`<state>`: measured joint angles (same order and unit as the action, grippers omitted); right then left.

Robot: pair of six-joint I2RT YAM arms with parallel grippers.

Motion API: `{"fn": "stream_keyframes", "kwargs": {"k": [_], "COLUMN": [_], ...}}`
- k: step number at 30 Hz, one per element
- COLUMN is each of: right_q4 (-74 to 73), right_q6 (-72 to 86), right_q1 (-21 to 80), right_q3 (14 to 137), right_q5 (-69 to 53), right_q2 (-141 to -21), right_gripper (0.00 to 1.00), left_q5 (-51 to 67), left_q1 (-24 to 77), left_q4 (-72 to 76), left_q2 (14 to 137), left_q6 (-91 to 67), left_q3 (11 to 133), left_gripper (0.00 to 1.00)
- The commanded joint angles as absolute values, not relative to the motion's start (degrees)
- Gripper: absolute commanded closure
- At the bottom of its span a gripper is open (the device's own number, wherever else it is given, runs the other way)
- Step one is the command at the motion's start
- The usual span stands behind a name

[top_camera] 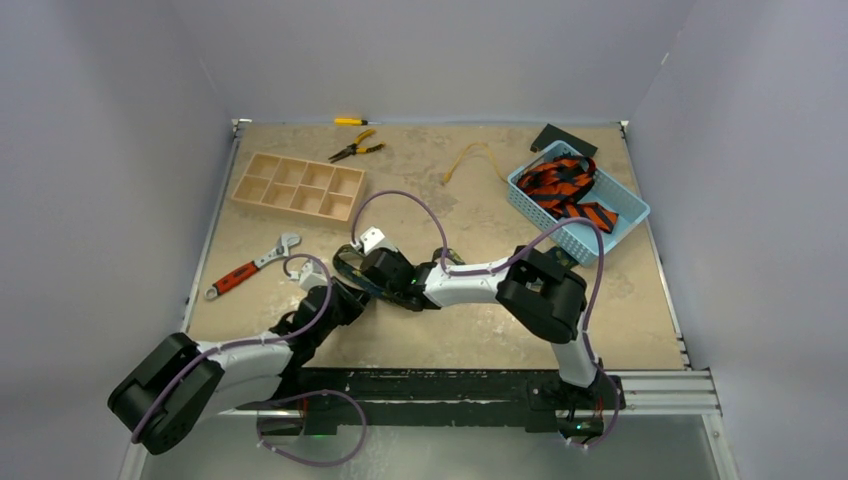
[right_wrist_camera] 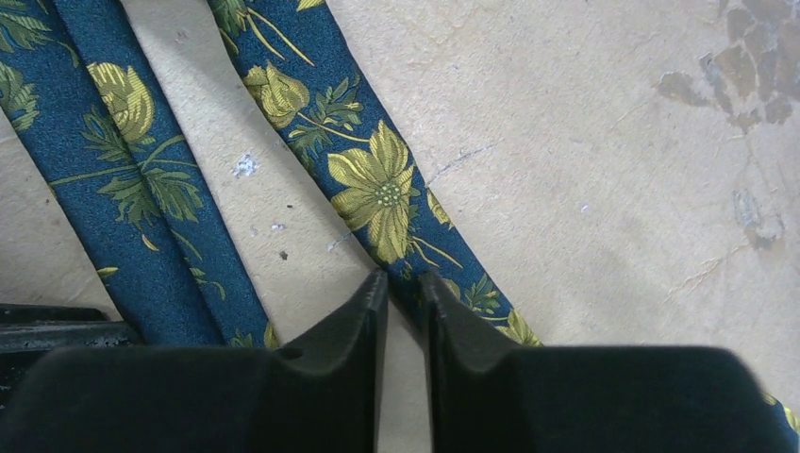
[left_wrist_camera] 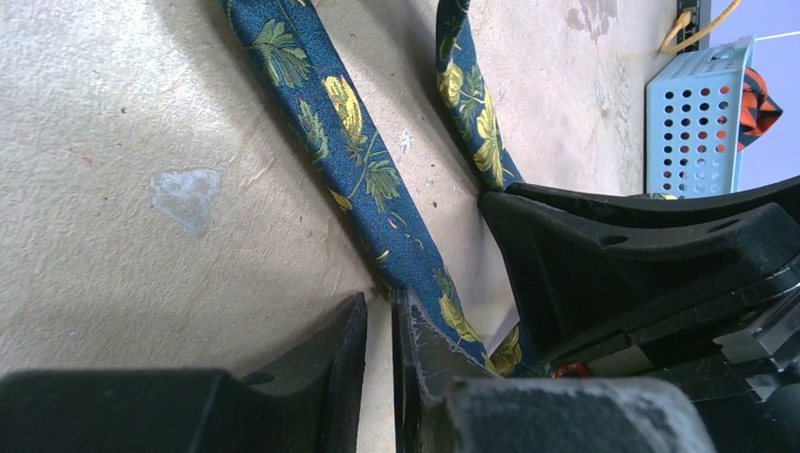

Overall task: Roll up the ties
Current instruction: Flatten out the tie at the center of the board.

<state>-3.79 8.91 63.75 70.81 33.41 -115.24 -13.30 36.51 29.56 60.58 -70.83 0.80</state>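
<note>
The navy tie (top_camera: pixel 342 262) with a gold-yellow flower pattern lies on the table in two strips, seen in the left wrist view (left_wrist_camera: pixel 351 142) and the right wrist view (right_wrist_camera: pixel 373 170). My left gripper (left_wrist_camera: pixel 379 300) is nearly closed, its tips at the edge of one strip. It sits at mid table in the top view (top_camera: pixel 345 293). My right gripper (right_wrist_camera: pixel 404 278) is nearly closed with the other strip's edge between its tips, and sits close beside the left one (top_camera: pixel 362 265). The orange-red striped ties (top_camera: pixel 565 185) lie bunched in a blue basket (top_camera: pixel 622 215).
A wooden divided tray (top_camera: pixel 300 185), pliers (top_camera: pixel 355 148) and a yellow-handled tool (top_camera: pixel 350 121) lie at the back left. A red-handled wrench (top_camera: pixel 250 268) lies at the left. A thin yellow cord (top_camera: pixel 470 155) lies at the back middle, and a black object (top_camera: pixel 562 140) sits behind the basket.
</note>
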Motion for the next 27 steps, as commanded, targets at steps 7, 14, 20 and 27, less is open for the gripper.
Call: {"fn": "stream_keyframes", "kwargs": {"k": [7,14,20,27], "right_q4": [-5.1,-5.57,-8.37,-11.8], "right_q6": [9.31,6.73,7.93,13.86], "right_q1": [63.54,63.54,64.57,67.14], "right_q3": [68.94,68.64,68.28,66.66], "right_q5": [37.46,40.44,36.02,35.61], "right_q2": [-110.18,-100.69,-95.23,-94.06], "right_gripper": [1.0,1.0,1.0,1.0], "left_q5": [-15.15,-18.28,-22.68,-26.35], "left_q1": [36.72,37.32,41.22,43.21], "left_q4": [39.01,57.43,86.2,101.97], "left_q2": [66.04,78.95,97.81,109.15], "left_q6": [-67.34,-64.64,-59.3,-55.29], "left_q3": [-6.99,-6.53,-5.12,-2.65], "left_gripper": [0.86,0.87,0.88,0.88]}}
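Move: The far strand of the tie lies right at the right fingertips, straight below by about 1 cm, between the part-open fingers. From the right hand, the wooden tray is some 18 cm ahead and 23 cm left, and the wrench about level with it, 31 cm left. For the left hand, the near strand is at its fingertips, 1 cm right and 1 cm lower, and the far strand's pinch spot about 6 cm ahead and 4 cm right. The tie's far strand is pinched as the right fingers finish closing, then carried some 13 cm straight up, veering 2 cm right and easing back a little at the top. Meanwhile the left hand, nearly shut, keeps low at the near strand and travels about 4 cm forward and right, its fingers tipping up some 15 degrees. ##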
